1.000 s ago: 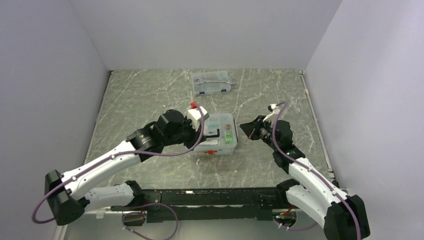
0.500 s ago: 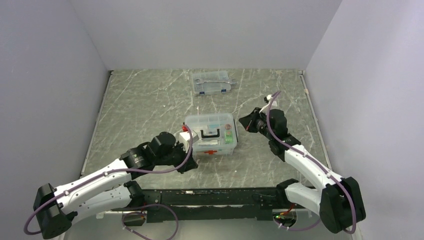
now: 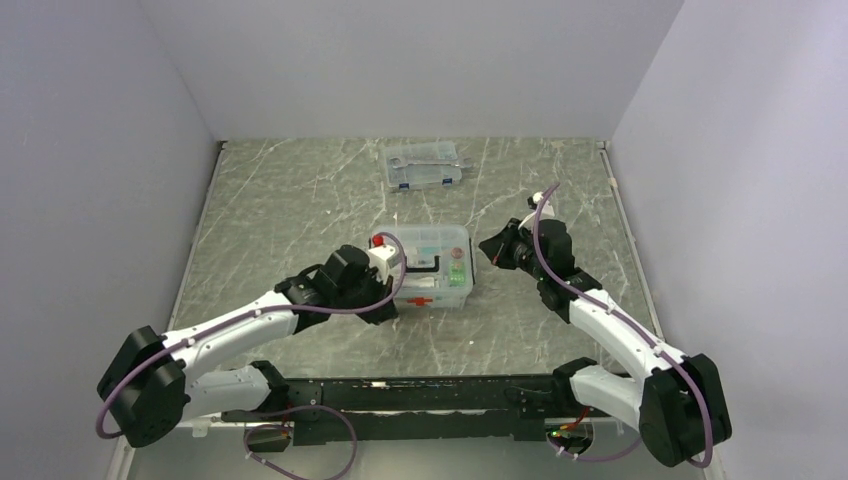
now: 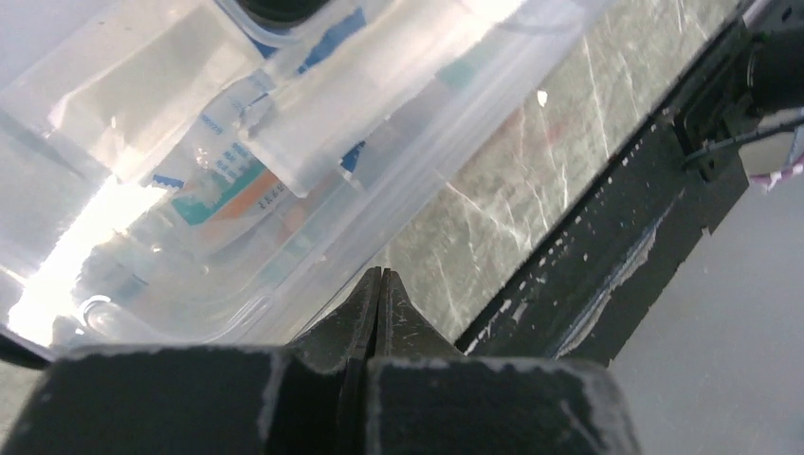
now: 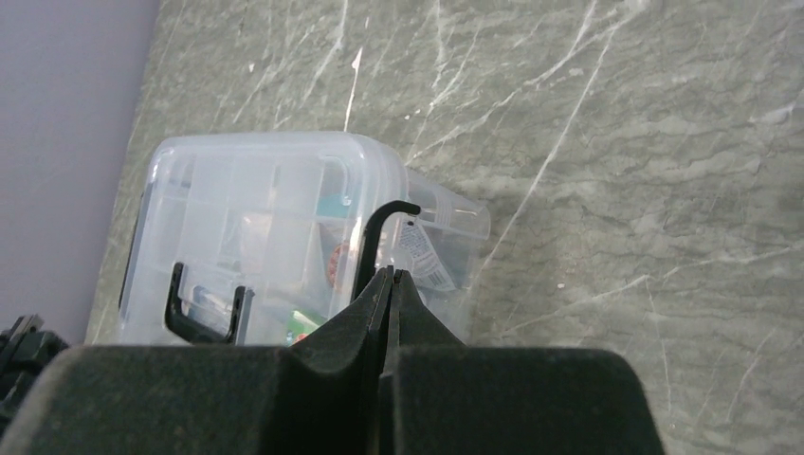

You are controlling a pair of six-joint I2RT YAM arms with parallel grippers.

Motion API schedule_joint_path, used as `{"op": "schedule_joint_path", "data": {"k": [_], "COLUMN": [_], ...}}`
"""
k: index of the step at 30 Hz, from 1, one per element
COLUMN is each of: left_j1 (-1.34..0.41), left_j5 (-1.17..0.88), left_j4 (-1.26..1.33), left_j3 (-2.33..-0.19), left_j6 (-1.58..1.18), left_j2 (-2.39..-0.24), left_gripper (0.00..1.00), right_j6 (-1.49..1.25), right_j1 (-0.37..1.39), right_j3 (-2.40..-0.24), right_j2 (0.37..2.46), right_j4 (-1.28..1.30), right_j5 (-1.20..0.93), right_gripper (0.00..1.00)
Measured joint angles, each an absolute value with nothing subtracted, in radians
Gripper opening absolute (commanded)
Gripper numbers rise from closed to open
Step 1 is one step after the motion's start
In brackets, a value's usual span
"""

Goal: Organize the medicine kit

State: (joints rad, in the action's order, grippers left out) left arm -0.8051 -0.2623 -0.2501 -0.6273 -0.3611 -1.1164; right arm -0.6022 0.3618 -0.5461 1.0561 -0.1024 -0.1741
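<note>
The medicine kit is a clear plastic box with its lid on, a black handle on top and a red cross mark on its near wall. Packets show through its wall. My left gripper is shut and empty, low at the kit's near left corner; whether it touches the wall I cannot tell. Its fingertips are pressed together. My right gripper hangs shut and empty just right of the kit, its tips near a black side latch.
A flatter clear case with blue latches and metal tools lies at the back of the marble table. The black rail of the table's front edge runs close on the near side of my left gripper. Grey walls enclose three sides.
My left arm has come off the top of the kit, pulled back to the near left, then moved in against its left corner. My right gripper stayed in nearly the same place.
</note>
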Motion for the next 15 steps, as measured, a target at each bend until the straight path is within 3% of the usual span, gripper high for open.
{"op": "schedule_joint_path", "data": {"k": [15], "left_j1": [-0.625], "left_j5": [-0.258], "left_j4": [-0.204], "left_j3": [-0.776], "left_j6": [-0.309], "left_j2": [-1.331], "left_gripper": [0.00], "right_j6": [-0.602], "right_j1": [0.362], "right_j3": [-0.544], "right_j2": [1.025], "right_j4": [-0.091], "right_j5": [-0.160], "right_gripper": [0.04]}}
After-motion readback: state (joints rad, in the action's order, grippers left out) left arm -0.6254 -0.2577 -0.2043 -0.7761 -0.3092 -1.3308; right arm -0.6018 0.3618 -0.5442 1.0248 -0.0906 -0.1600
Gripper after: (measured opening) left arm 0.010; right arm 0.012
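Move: The medicine kit's middle lies about 10 cm ahead of the left hand and 7 cm to its right, some 2 cm lower; the shut fingers are by its near wall, left end. The red cross is about 3 cm ahead and 6 cm right. The flat clear case lies about 33 cm ahead, 7 cm right. From the right hand the kit's middle is roughly 5 cm back and 12 cm left, 5 cm below. Left hand, fingers shut, pushes the kit's near wall forward about 8 cm; right hand stays at its right side. ##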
